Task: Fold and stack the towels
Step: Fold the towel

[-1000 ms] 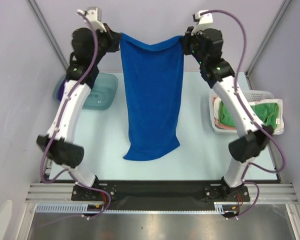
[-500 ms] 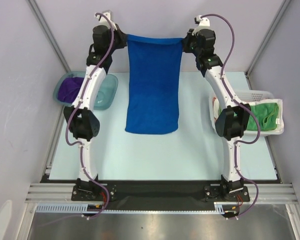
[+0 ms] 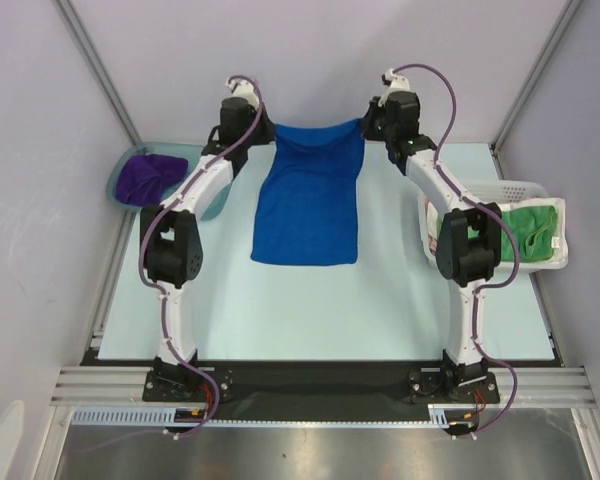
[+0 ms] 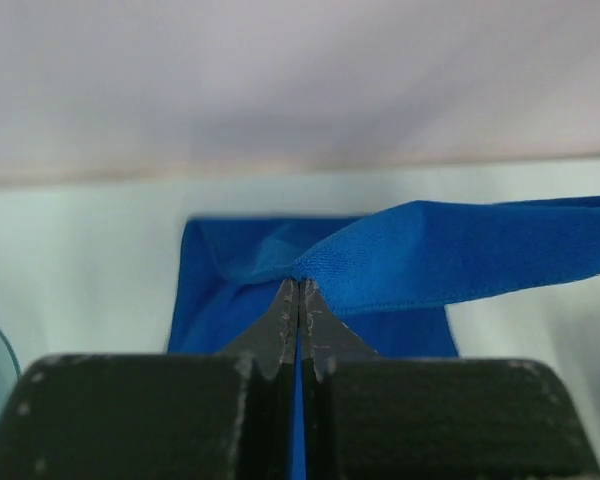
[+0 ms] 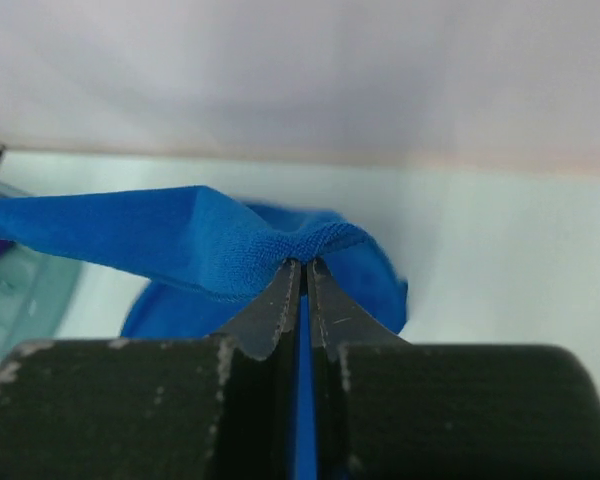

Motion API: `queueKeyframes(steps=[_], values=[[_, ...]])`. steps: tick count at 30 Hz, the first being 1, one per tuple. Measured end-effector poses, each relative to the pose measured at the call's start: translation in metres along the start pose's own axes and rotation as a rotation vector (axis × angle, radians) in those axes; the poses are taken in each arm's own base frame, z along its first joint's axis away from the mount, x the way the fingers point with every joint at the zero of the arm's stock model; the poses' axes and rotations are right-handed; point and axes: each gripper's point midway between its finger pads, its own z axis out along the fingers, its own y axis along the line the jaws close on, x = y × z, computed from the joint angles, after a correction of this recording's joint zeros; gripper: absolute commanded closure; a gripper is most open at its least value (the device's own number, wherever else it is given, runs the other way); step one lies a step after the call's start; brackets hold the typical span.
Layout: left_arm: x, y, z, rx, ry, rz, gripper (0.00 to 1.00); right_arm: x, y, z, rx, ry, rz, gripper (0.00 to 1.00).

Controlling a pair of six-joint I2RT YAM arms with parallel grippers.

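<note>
The royal blue towel (image 3: 310,200) lies spread lengthwise on the table's far middle, its far edge still lifted. My left gripper (image 3: 271,136) is shut on its far left corner, and my right gripper (image 3: 366,126) is shut on its far right corner. In the left wrist view the blue towel (image 4: 450,250) runs off to the right from the shut gripper (image 4: 299,285). In the right wrist view the blue towel (image 5: 150,240) stretches left from the shut gripper (image 5: 305,264). A dark purple towel (image 3: 145,175) lies bunched in the teal tub. A green towel (image 3: 528,226) sits in the white basket.
The teal tub (image 3: 212,202) stands at the far left of the table. The white slotted basket (image 3: 525,188) stands at the right edge, with something pink and white under the green towel. Walls close the table in on three sides.
Both arms have stretched forward and come down, carrying the blue towel from hanging in the air to lying mostly flat on the far middle of the table. Both grips have held.
</note>
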Motion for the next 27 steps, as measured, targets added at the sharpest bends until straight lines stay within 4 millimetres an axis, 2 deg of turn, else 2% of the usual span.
queueKeyframes(steps=[3,5,8,10,14,23,25,27], values=[[0.043,0.012,-0.001,-0.043,0.085,-0.005,1.00,0.036,-0.006,-0.010,0.018,0.091,0.031,1.00],[0.064,0.020,-0.004,-0.073,0.126,-0.006,1.00,0.053,-0.007,-0.019,0.023,0.139,0.053,1.00],[0.080,0.033,-0.013,-0.132,0.165,-0.005,1.00,0.070,-0.007,-0.031,0.022,0.186,0.080,1.00],[0.080,0.037,-0.017,-0.158,0.170,-0.001,1.00,0.075,-0.005,-0.034,0.015,0.208,0.093,1.00],[0.060,0.039,-0.020,-0.191,0.135,0.030,1.00,0.070,0.001,-0.035,-0.003,0.224,0.108,1.00],[-0.044,0.028,-0.017,-0.215,-0.149,0.134,1.00,-0.036,0.025,0.005,-0.085,-0.035,0.082,1.00],[-0.055,0.029,-0.017,-0.223,-0.195,0.147,1.00,-0.050,0.027,0.013,-0.095,-0.083,0.077,1.00],[-0.064,0.031,-0.014,-0.238,-0.238,0.162,1.00,-0.056,0.028,0.020,-0.101,-0.111,0.074,1.00]])
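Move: Behind and below the two closed grippers, which still hold the far corners of the blue towel, lies its spread part: its middle is about 10 cm back, 20 cm down and 8 cm to the right of the left hand, and 13 cm to the left of the right hand. The purple towel in its bin lies some 33 cm to the left hand's left and 2 cm back. The green towel in the white basket lies roughly 37 cm to the right hand's right and 17 cm back. Dipping together with the blue towel's far corners still pinched, both hands first sink 6 to 8 cm and draw back 3 to 6 cm, fingertips tipping down. They then swing up about 12 cm and forward over the table, fingertips lifting again, while the left hand also pulls some 5 cm left and turns about 15 degrees counter-clockwise. ##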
